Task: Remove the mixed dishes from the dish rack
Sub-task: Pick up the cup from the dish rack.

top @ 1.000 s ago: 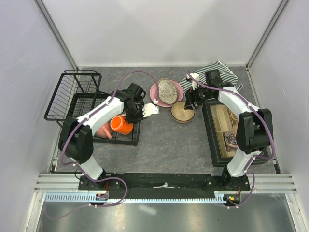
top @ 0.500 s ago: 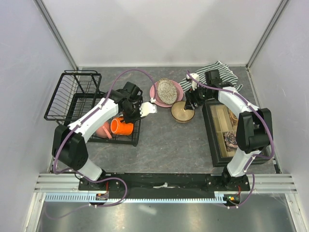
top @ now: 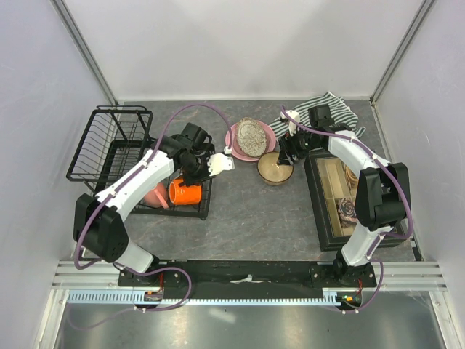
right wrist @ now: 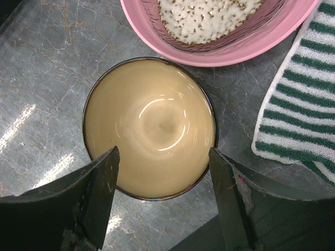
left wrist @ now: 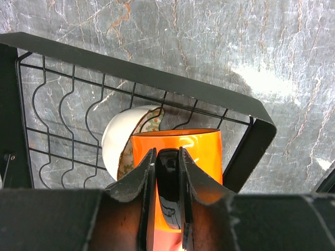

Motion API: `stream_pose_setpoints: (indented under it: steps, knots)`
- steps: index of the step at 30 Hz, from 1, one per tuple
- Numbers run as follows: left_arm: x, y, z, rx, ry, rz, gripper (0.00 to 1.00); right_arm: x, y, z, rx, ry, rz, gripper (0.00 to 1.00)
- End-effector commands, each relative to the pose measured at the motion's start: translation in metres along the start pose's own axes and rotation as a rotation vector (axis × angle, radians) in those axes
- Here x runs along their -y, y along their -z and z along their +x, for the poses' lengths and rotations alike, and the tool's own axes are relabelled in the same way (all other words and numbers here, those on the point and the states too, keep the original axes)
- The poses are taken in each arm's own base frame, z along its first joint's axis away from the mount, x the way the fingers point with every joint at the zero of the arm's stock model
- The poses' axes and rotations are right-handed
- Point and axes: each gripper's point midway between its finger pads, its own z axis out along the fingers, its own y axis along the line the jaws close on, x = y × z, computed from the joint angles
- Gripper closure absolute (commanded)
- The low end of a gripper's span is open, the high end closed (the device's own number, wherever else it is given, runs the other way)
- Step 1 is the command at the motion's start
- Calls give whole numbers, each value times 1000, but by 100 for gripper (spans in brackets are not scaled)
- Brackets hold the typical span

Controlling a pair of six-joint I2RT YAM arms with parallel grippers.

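Note:
The black wire dish rack [top: 109, 142] stands at the left, and its near rim shows in the left wrist view [left wrist: 157, 73]. My left gripper [top: 195, 171] [left wrist: 167, 154] is shut on a glossy black part of the orange mug [top: 185, 192] [left wrist: 178, 142], over the rack's near right corner. A small floral bowl [left wrist: 118, 141] lies under the mug. A pink mug [top: 155, 195] lies beside it. The pink plate [top: 232, 138] holds the patterned oval dish [top: 251, 136]. My right gripper [top: 285, 154] [right wrist: 163, 157] hangs open over the tan-brown bowl [top: 275, 168] [right wrist: 152, 125].
A dark compartmented box [top: 345, 196] sits at the right. A green-striped towel [top: 328, 110] [right wrist: 298, 120] lies at the back right, close to the plate and bowl. White walls close in the table on three sides.
My left arm's elbow has swung left and its wrist has shifted slightly toward the back, still holding the orange mug. The right arm has not moved.

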Motion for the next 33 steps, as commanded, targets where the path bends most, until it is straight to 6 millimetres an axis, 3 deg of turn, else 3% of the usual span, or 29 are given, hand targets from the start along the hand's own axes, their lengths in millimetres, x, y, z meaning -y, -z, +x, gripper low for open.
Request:
stream_pose_setpoints:
  steps: [1,9,13,21,27,33]
  knots:
    - [-9,16,-7,39,7,-72,99,-1,-3,0,7,0,-26,23]
    - [-12,30,-9,57,4,-119,98,-4,-3,-3,13,-4,-44,23]
    - [-16,39,-15,86,-5,-151,98,-17,-1,-11,44,-19,-105,23]
    - [-15,41,-15,94,-12,-161,99,-25,-2,-13,56,-41,-147,23]
    - [-22,54,-22,128,-19,-206,99,-57,-3,-30,92,-13,-248,23]
    - [-28,68,-32,194,-9,-247,98,-110,-16,-59,152,46,-357,23]
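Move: The orange cup is already held by its black handle in the left hand, its body some 4 cm below and 3 cm back. From that hand the pink cup sits about 12 cm left and 6 cm back, the patterned bowl roughly 4 cm ahead, both lower. From the right hand the orange cup is about 33 cm left and 11 cm back; the tan bowl is about 3 cm left, 3 cm back and 8 cm below, the plate stack some 12 cm left and 7 cm ahead. Left keeps pinching the handle, raising the orange cup about 4 cm; right, open, swings 7 cm left towards it. ##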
